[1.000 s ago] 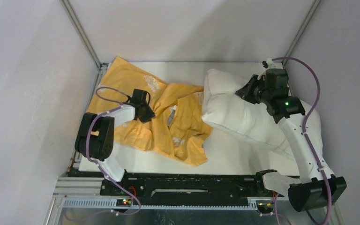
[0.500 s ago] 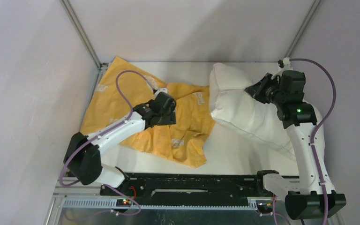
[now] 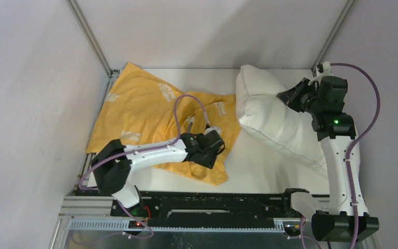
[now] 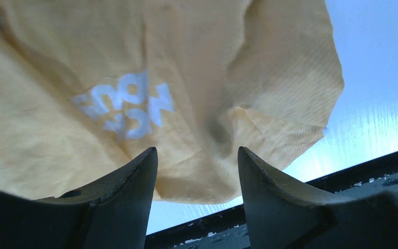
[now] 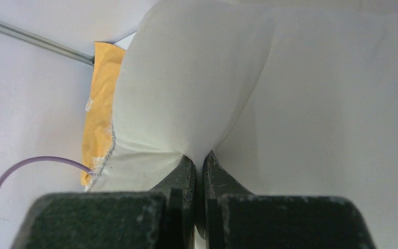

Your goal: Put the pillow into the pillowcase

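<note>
The orange-yellow pillowcase lies crumpled on the left half of the table, its white lettering face up. My left gripper hovers open just above the cloth's near right corner. In the left wrist view the pillowcase fills the space beyond the left gripper, with nothing pinched between the fingers. The plump white pillow lies on the right, its far end raised. My right gripper is shut on a pinch of the pillow's fabric. The right wrist view shows the pillow cloth squeezed in the right gripper.
Grey walls with metal corner posts close in the table on three sides. A black rail runs along the near edge between the arm bases. Purple cables loop over the left arm and the right arm.
My left gripper let go of the pillowcase's middle, opened, and swung right and nearer to the cloth's near right corner. The right gripper carried the pillow's raised end to the right.
</note>
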Action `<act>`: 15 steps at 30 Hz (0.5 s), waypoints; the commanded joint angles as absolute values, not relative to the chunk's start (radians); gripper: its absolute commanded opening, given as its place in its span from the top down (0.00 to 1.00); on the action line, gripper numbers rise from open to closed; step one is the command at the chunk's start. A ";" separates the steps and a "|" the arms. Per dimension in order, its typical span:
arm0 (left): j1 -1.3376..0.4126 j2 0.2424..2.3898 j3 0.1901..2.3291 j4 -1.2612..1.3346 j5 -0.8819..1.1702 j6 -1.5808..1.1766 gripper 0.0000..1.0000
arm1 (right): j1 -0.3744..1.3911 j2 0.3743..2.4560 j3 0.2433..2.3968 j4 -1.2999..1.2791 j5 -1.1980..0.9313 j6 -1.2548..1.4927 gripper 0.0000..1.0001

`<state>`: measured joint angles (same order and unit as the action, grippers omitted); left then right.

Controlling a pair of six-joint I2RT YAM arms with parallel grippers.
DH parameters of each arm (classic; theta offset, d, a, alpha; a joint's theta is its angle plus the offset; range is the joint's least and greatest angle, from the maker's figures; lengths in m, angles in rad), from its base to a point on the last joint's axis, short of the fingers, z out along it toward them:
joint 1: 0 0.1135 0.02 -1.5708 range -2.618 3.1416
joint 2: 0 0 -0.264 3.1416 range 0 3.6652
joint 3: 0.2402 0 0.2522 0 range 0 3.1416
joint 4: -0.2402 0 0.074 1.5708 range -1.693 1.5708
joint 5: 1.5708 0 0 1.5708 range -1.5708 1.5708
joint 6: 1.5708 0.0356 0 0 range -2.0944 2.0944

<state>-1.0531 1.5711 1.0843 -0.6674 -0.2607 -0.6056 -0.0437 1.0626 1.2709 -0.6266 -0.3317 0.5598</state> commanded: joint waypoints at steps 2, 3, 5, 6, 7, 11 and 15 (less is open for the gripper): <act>-1.111 1.644 1.164 -0.625 -0.192 -0.624 0.38 | -0.076 1.055 1.322 -0.574 -0.311 0.559 1.00; -1.118 1.661 1.167 -0.624 -0.191 -0.624 0.39 | -0.079 1.057 1.323 -0.575 -0.311 0.558 1.00; -1.129 1.683 1.166 -0.618 -0.180 -0.624 0.47 | -0.083 1.059 1.322 -0.575 -0.311 0.558 1.00; -1.134 1.692 1.167 -0.615 -0.170 -0.622 0.55 | -0.084 1.060 1.323 -0.575 -0.312 0.558 1.00; -1.140 1.697 1.170 -0.616 -0.162 -0.616 0.62 | -0.086 1.061 1.322 -0.575 -0.311 0.556 1.00; -1.186 1.686 1.220 -0.637 -0.130 -0.557 0.88 | -0.098 1.073 1.323 -0.572 -0.313 0.556 1.00; -1.224 1.640 1.240 -0.638 0.024 -0.490 1.00 | -0.114 1.085 1.323 -0.569 -0.324 0.556 1.00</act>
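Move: The near-right rim of the pillowcase, where the left fingers will shut, lies about 4 cm back, 3 cm to the right and 3 cm below the left hand. The case's far-right corner is some 24 cm ahead and 9 cm right, and the pillow's raised free end roughly 18 cm ahead, 13 cm right. From the right hand, holding the pillow, the near rim is about 18 cm back, 20 cm left and 28 cm down. The left fingers, still well open over the cloth, shut almost fully and pinch the near-right rim of the pillowcase, after the hand slides back and to the right and sinks about 3 cm. Once shutting, it keeps drawing back and right, about 7 cm in all, rising a centimetre at the end and turning some 15 degrees clockwise. The right hand keeps its grip on the pillow, all but still. ##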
